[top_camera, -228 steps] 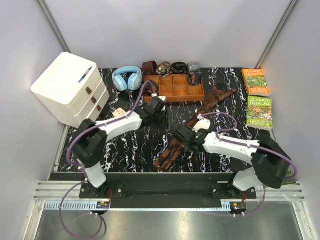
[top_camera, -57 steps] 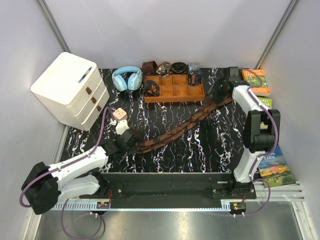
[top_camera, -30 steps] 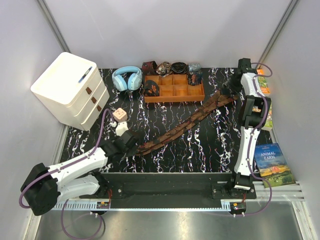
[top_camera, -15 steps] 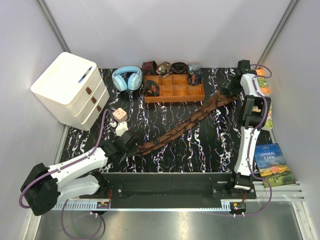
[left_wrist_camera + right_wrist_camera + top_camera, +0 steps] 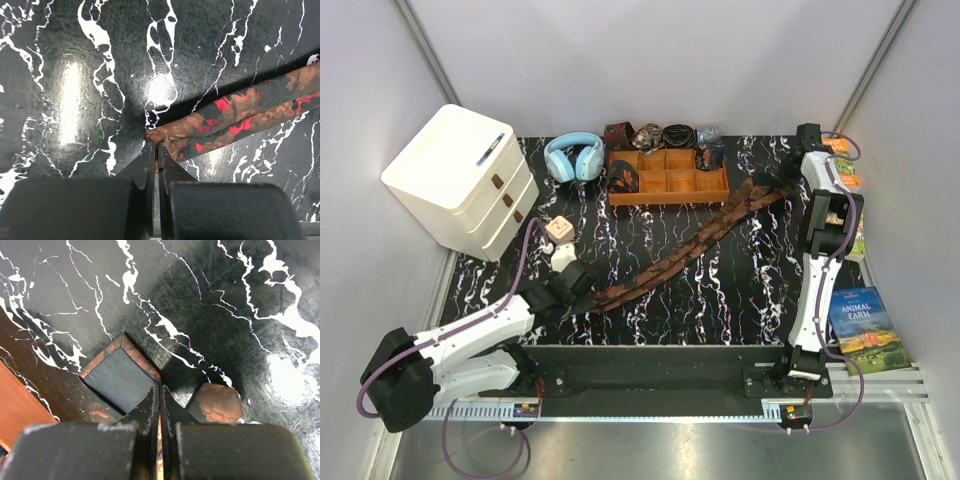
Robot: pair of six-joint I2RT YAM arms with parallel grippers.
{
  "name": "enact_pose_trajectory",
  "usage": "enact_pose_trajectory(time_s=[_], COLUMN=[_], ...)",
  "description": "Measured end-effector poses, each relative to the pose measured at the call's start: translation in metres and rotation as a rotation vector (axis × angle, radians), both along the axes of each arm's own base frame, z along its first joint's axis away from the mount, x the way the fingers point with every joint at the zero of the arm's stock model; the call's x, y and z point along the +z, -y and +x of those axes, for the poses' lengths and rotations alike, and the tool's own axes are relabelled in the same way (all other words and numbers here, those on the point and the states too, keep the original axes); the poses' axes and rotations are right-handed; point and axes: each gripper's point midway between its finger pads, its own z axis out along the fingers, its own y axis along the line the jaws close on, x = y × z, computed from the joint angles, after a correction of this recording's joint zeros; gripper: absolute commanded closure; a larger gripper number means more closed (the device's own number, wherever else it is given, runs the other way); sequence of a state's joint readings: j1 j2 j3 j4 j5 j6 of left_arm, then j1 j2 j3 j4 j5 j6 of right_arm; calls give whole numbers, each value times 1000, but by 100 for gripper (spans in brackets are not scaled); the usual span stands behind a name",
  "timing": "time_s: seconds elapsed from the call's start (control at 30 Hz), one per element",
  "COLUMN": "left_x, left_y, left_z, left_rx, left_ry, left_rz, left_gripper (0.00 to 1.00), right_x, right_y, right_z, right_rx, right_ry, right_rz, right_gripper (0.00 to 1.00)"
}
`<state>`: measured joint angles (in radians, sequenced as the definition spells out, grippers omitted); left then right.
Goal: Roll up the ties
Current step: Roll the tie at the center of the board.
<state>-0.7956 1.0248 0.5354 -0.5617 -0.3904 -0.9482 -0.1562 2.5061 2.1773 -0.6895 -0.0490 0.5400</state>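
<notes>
One dark brown tie (image 5: 690, 245) with a reddish-tan pattern, folded in half, lies stretched in a diagonal across the black marble table, from lower left to upper right. My left gripper (image 5: 588, 291) is shut on its folded middle; in the left wrist view the fabric (image 5: 240, 107) runs off to the right from the closed gripper (image 5: 154, 144). My right gripper (image 5: 790, 181) is at the far right end, shut on the wide end. In the right wrist view its jaws (image 5: 160, 385) pinch an edge of the tie, whose grey lining (image 5: 120, 377) is turned up. The tie's other tip (image 5: 215, 402) lies beside it.
An orange-brown wooden tray (image 5: 670, 180) stands at the back, with rolled items (image 5: 660, 133) and blue headphones (image 5: 573, 155) near it. A white drawer unit (image 5: 460, 175) fills the back left. Books (image 5: 865, 320) lie along the right edge. A small pink block (image 5: 558, 229) sits near the left arm.
My right gripper has closed on the wide end of the tie, having been open a second ago. The left gripper and the tie have hardly moved.
</notes>
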Motion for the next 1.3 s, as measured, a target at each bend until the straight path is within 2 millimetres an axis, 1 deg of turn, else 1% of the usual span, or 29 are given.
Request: enact_pose_trajectory(time_s=[0.07,0.17,0.3,0.4,0.5,0.6,0.73,0.77,0.8,0.83,0.93,0.97,1.03,1.1,1.13,1.23,1.3], left_x=[4,14,27,27,25,17,14,14,14,14,12,12,11,11,11,11,11], left_y=[-1,-3,-10,-13,-16,-23,-25,-25,-25,-25,-26,-26,-27,-28,-29,-30,-30], left_z=[0,4,8,9,8,4,3,3,3,3,2,2,1,0,0,-1,-1], left_rx=[-5,0,20,35,62,94,113,114,114,114,113,113,109,104,101,92,85], left_ry=[-2,17,59,62,61,51,47,47,47,46,40,39,35,32,30,27,25], left_rz=[13,19,15,23,23,30,26,24,24,25,32,34,40,47,50,61,67], left_gripper=[100,100,100,100,100,100,100,100,100,100,100,100,100,100,100,100,100], right_x=[1,1,1,1,1,0,0,0,0,0,6,7,13,20,24,50,74], right_y=[3,8,29,42,50,51,51,50,50,50,48,49,50,52,52,46,37], right_z=[0,-1,-6,-8,-9,-10,-10,-10,-10,-10,-5,-6,-10,-15,-19,-36,-53], right_rx=[-10,-37,-87,-117,-143,-159,-168,-170,-171,-171,-168,-167,-164,-166,-168,-166,-158], right_ry=[8,14,15,16,18,20,28,31,33,36,63,66,70,71,69,82,107], right_rz=[12,37,51,64,79,89,94,95,97,101,117,106,98,81,74,68,68], right_gripper=[100,100,100,100,100,100,100,96,89,67,44,41,38,38,39,42,47])
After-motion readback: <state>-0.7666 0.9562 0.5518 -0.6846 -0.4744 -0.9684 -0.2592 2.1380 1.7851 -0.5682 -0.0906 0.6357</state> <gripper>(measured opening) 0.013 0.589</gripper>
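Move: In the right fingers is the right edge of the tie's wide end, to be taken to bare board about 5 cm to that hand's right and 1 cm back. The narrow end lies some 6 cm right and 2 cm back, the orange book about 15 cm right and 5 cm ahead. Shut on the tie's folded end, the left hand has its bare spot 3 cm left, level; the wooden block is roughly 22 cm ahead and 8 cm left. Dragging the wide end low over the board, the right hand goes about 5 cm right, turning some 10 degrees clockwise, pauses, then opens and lifts about 6 cm while drawing back. Meanwhile the left hand, keeping its pinch, lifts the folded end nearly 3 cm, carries it about 3 cm left and lowers it most of the way. ##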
